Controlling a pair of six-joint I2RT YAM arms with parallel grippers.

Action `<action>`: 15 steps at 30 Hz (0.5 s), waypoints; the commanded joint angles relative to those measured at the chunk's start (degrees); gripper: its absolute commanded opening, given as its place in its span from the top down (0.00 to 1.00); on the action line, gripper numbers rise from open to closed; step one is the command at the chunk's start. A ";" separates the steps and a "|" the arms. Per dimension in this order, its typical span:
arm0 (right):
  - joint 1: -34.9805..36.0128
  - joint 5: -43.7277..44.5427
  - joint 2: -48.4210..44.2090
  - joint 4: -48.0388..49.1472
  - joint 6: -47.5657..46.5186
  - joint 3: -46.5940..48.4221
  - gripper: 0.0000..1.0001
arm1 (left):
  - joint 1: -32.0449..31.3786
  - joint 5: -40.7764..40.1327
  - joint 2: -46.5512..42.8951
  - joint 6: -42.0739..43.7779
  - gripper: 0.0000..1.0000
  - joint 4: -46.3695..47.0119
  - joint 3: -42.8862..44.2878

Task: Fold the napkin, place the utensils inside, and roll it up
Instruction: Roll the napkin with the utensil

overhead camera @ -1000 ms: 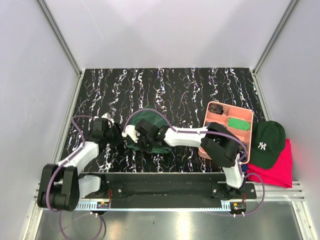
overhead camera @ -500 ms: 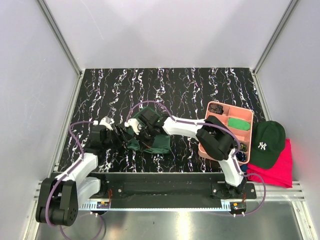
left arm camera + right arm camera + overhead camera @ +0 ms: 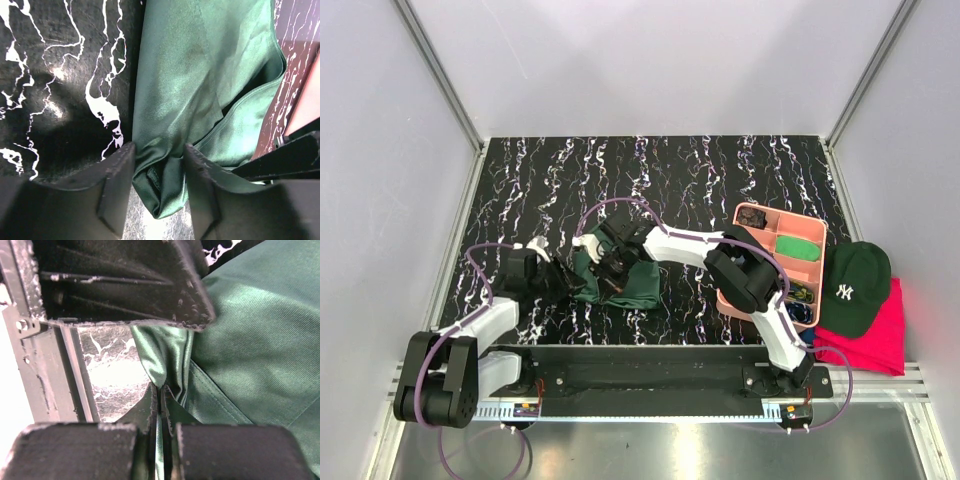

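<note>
The dark green napkin (image 3: 625, 282) lies bunched on the black marbled table, left of the pink tray. My left gripper (image 3: 567, 281) is at its left edge. In the left wrist view the left gripper (image 3: 159, 152) has both fingers pressed against a thick rolled fold of the napkin (image 3: 190, 90). My right gripper (image 3: 609, 268) sits on top of the cloth. In the right wrist view the right gripper (image 3: 161, 389) pinches a thin ridge of napkin (image 3: 250, 340), its jaws tight together. Small dark pieces in the tray's near compartment look like the utensils (image 3: 801, 294).
The pink tray (image 3: 732, 292) also holds a bright green swatch (image 3: 798, 247) and a dark lump (image 3: 752, 215). A dark cap (image 3: 855, 285) rests on a pink-red cloth (image 3: 880, 340) at the right. White walls surround the table.
The left arm stayed at the napkin's left edge. Its jaws widened, then narrowed onto the fold. The right gripper shifted slightly toward the back, still pinching cloth.
</note>
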 commanded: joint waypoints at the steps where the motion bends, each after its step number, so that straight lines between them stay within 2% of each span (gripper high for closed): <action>1: -1.31 -4.34 1.70 -1.60 1.28 3.28 1.00 | -0.37 3.15 0.39 0.94 0.58 -0.52 1.00; 3: -1.49 -4.60 2.41 -1.86 1.20 3.89 1.00 | -0.38 3.59 0.39 0.94 0.64 -0.78 0.91; 4: -1.58 -4.87 2.58 -2.12 1.19 4.15 1.00 | -0.38 3.86 0.39 0.94 0.71 -0.87 0.82; 6: -1.84 -5.05 2.85 -2.39 1.19 4.68 1.00 | -0.38 4.12 0.48 1.03 0.78 -1.40 1.08; 7: -1.93 -4.87 2.85 -2.39 1.19 4.77 1.00 | -0.38 4.04 0.74 1.03 0.85 -1.75 1.26; 10: -2.02 -3.74 1.62 -2.22 1.63 4.68 1.00 | -0.38 3.51 1.71 1.82 0.96 -4.91 2.66; 13: -2.02 -0.93 -0.57 -1.95 2.33 4.60 1.00 | -0.38 2.89 2.59 2.96 1.00 -8.60 4.51; 15: -2.02 1.88 -2.51 -1.34 3.21 4.07 0.96 | -0.38 2.19 2.77 3.14 1.00 -10.79 5.39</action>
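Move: The napkin's near-left corner lies practically between the left hand's open fingers, about 1 cm back, 1 cm to the right and 1 cm below; the napkin's middle is some 10 cm to this hand's right, 4 cm ahead and 2 cm down. The right hand already grips the near edge; from it the near-left corner is about 8 cm to the left and 1 cm ahead, and the napkin's middle some 5 cm ahead and 2 cm to the right. The napkin's near-left corner gets pinched: the left fingers close from half open to shut on the cloth while that hand eases back about 1 cm and a touch right, the fingers tipping slightly farther down. The right hand stays at the near edge, keeping its pinch and turning only about 5 degrees. ##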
